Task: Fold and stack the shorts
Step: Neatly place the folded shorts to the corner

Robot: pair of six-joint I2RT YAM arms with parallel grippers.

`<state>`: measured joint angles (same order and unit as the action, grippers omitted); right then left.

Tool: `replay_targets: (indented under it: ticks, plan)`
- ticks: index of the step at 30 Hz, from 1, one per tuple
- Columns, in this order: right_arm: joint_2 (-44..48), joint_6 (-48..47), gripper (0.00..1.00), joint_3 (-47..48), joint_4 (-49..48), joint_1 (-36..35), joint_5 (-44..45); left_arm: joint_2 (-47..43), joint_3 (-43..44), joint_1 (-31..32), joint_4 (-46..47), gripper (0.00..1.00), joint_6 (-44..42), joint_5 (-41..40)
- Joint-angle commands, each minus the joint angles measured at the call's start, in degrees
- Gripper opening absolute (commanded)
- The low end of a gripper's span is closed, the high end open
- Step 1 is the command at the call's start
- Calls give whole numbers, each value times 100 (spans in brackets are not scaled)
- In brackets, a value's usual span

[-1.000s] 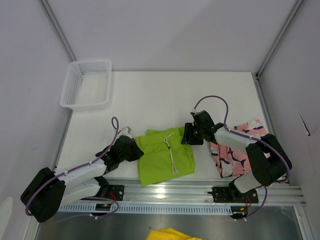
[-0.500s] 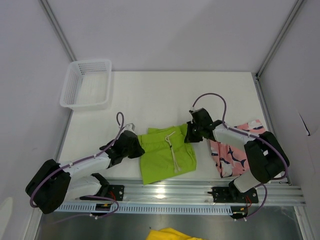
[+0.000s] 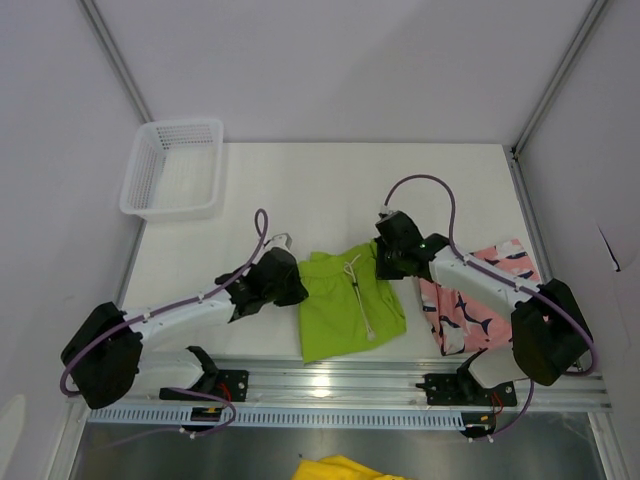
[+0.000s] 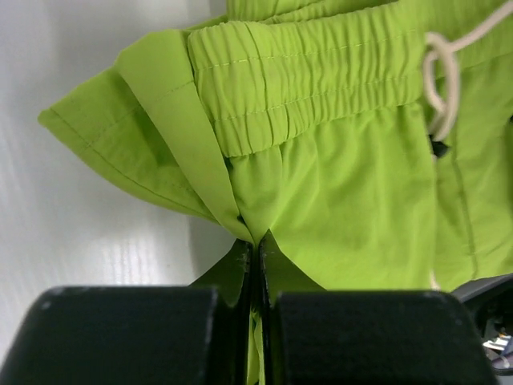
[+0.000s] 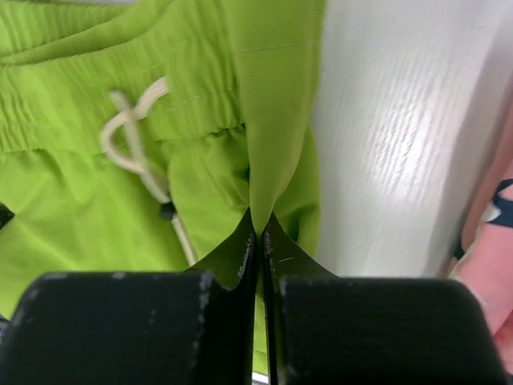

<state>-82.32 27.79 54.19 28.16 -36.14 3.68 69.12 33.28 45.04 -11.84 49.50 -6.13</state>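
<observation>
The lime green shorts [image 3: 350, 305] lie near the table's front edge, waistband to the rear and white drawstring [image 3: 362, 300] down the middle. My left gripper [image 3: 293, 285] is shut on their left waistband corner [image 4: 240, 216], the fabric pinched between the pads. My right gripper [image 3: 385, 262] is shut on the right waistband corner [image 5: 268, 192]. Both corners are raised and the fabric bunches between them. The pink shorts with navy-and-white print [image 3: 470, 295] lie flat to the right, under the right arm.
A white mesh basket [image 3: 175, 165] stands at the back left corner. A metal rail [image 3: 400, 385] runs along the near edge with both arm bases. Something yellow [image 3: 345, 468] shows below the rail. Frame posts rise at both sides.
Both grippers have shut on the green shorts' waistband corners. The left gripper has moved right and the right one slightly up, so the shorts have narrowed and shifted right.
</observation>
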Motion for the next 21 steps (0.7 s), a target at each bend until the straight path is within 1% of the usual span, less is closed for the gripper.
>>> replay_targets:
  ticks: [1,5,6,10,15,21]
  plan:
    - [164,209,0,354,181,-279,168,83,513,242,-152,0,201,-160]
    - [-116,279,0,644,304,-683,396,408,855,470,-284,0,254,-266]
    - [-161,306,0,689,321,-814,466,487,1073,506,-319,0,262,-283]
    - [-310,332,0,917,418,-982,572,813,1330,716,-460,0,341,-319]
    - [-83,279,0,1172,857,-825,800,980,1690,901,-530,0,429,-336]
    - [480,174,0,1321,1340,-342,809,1366,2778,1183,-750,0,438,-503]
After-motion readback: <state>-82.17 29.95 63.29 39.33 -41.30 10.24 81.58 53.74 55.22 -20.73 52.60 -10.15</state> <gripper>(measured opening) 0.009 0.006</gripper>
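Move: I hold the green shorts by their two sides. The pink folded shorts, where the stack lies, are about 39 cm to my left hand's right, level with it, 4 cm below. From my right hand they lie some 22 cm right, 5 cm back and 6 cm below. Between my hands, the green shorts' middle is about 11 cm right and 3 cm back of my left hand, roughly 6 cm left and 7 cm back of my right. With both grippers kept shut on the shorts' sides, I carry my left hand about 8 cm to the right, towards the pink shorts, lifting it some 4.5 cm, mostly late on. My right hand swings about 4.5 cm left towards it, drawing back a little, then returns most of the way right, rising steadily by 3.5 cm. ##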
